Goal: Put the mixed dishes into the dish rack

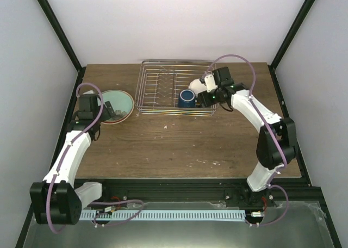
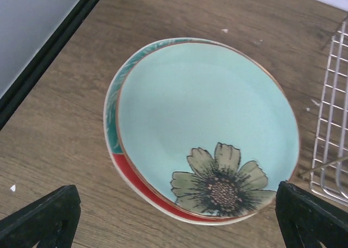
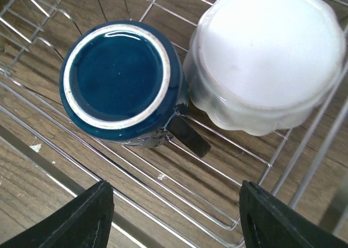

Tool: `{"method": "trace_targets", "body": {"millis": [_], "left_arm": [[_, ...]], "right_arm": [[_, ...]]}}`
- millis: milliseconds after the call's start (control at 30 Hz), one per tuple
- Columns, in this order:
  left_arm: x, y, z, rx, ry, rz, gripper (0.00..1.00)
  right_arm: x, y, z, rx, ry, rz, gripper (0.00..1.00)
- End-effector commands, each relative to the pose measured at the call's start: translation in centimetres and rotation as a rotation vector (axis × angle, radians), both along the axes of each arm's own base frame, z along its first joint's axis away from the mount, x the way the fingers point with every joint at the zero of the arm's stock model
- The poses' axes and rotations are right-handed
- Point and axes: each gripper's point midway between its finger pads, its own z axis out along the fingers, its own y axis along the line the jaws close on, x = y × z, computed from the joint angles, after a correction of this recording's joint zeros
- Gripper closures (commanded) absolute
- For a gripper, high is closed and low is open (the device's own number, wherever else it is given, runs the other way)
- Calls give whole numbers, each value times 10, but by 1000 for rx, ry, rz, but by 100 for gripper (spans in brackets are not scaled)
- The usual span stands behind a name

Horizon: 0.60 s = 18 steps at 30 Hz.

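Observation:
A pale-green plate (image 2: pixel 206 123) with a painted flower lies on a red-rimmed teal-patterned plate (image 2: pixel 126 174), stacked on the table left of the dish rack (image 1: pixel 157 90). My left gripper (image 2: pixel 179 221) hangs open over the near edge of this stack (image 1: pixel 120 102), one fingertip on each side, touching nothing. In the rack's right end a dark blue mug (image 3: pixel 117 76) stands upside down, handle (image 3: pixel 187 135) pointing to the right. A white scalloped dish (image 3: pixel 269 57) sits upside down beside it. My right gripper (image 3: pixel 176 221) is open just above the rack, near the mug, holding nothing.
The rack's wire side (image 2: pixel 331 123) runs close to the right of the plates. A black frame rail (image 2: pixel 38 68) borders the table on the left. Upright tines (image 1: pixel 163 87) fill the rack's left and middle parts.

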Motion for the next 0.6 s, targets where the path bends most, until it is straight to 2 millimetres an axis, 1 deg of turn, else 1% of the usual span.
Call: {"method": "trace_targets", "body": {"millis": [0, 100, 133, 167, 200, 333, 433, 567], "left_arm": [[11, -2, -5, -100, -29, -31, 1], [18, -5, -8, -129, -26, -36, 1], [20, -5, -9, -137, -22, -34, 0], [23, -5, -11, -149, -18, -36, 0], [26, -5, -13, -162, -12, -37, 0], [34, 2, -21, -191, 20, -13, 0], [36, 10, -26, -188, 41, 16, 1], [38, 18, -29, -179, 58, 46, 1]], "right_arm": [[-1, -8, 38, 57, -87, -112, 36], [-14, -9, 52, 122, -124, -143, 35], [-20, -8, 55, 143, -137, -145, 35], [-27, -7, 63, 168, -163, -142, 35], [-33, -6, 64, 183, -172, -141, 35], [-51, -11, 56, 188, -174, -133, 35], [-58, -14, 47, 167, -160, -126, 35], [-63, -12, 45, 179, -157, -106, 35]]}}
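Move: The stacked plates lie below and ahead of the open left gripper: their middle is about 7 cm forward, 1 cm right and some 15 cm down. The dish rack's middle is roughly 35 cm right and 18 cm ahead of that gripper. From the empty right gripper, the plates are some 45 cm left and about level in reach; the blue mug is 4 cm ahead and 8 cm left, the white bowl 11 cm ahead and 1 cm left. Bring the wide-open left gripper down about 4 cm and forward about 3 cm towards the plates, rolling it some 10 degrees so its left side dips; touch nothing yet. Meanwhile draw the empty right gripper back about 6 cm from the mug and over the rack's near rail, rising about 5 cm before sinking slightly, fingers still part open. ##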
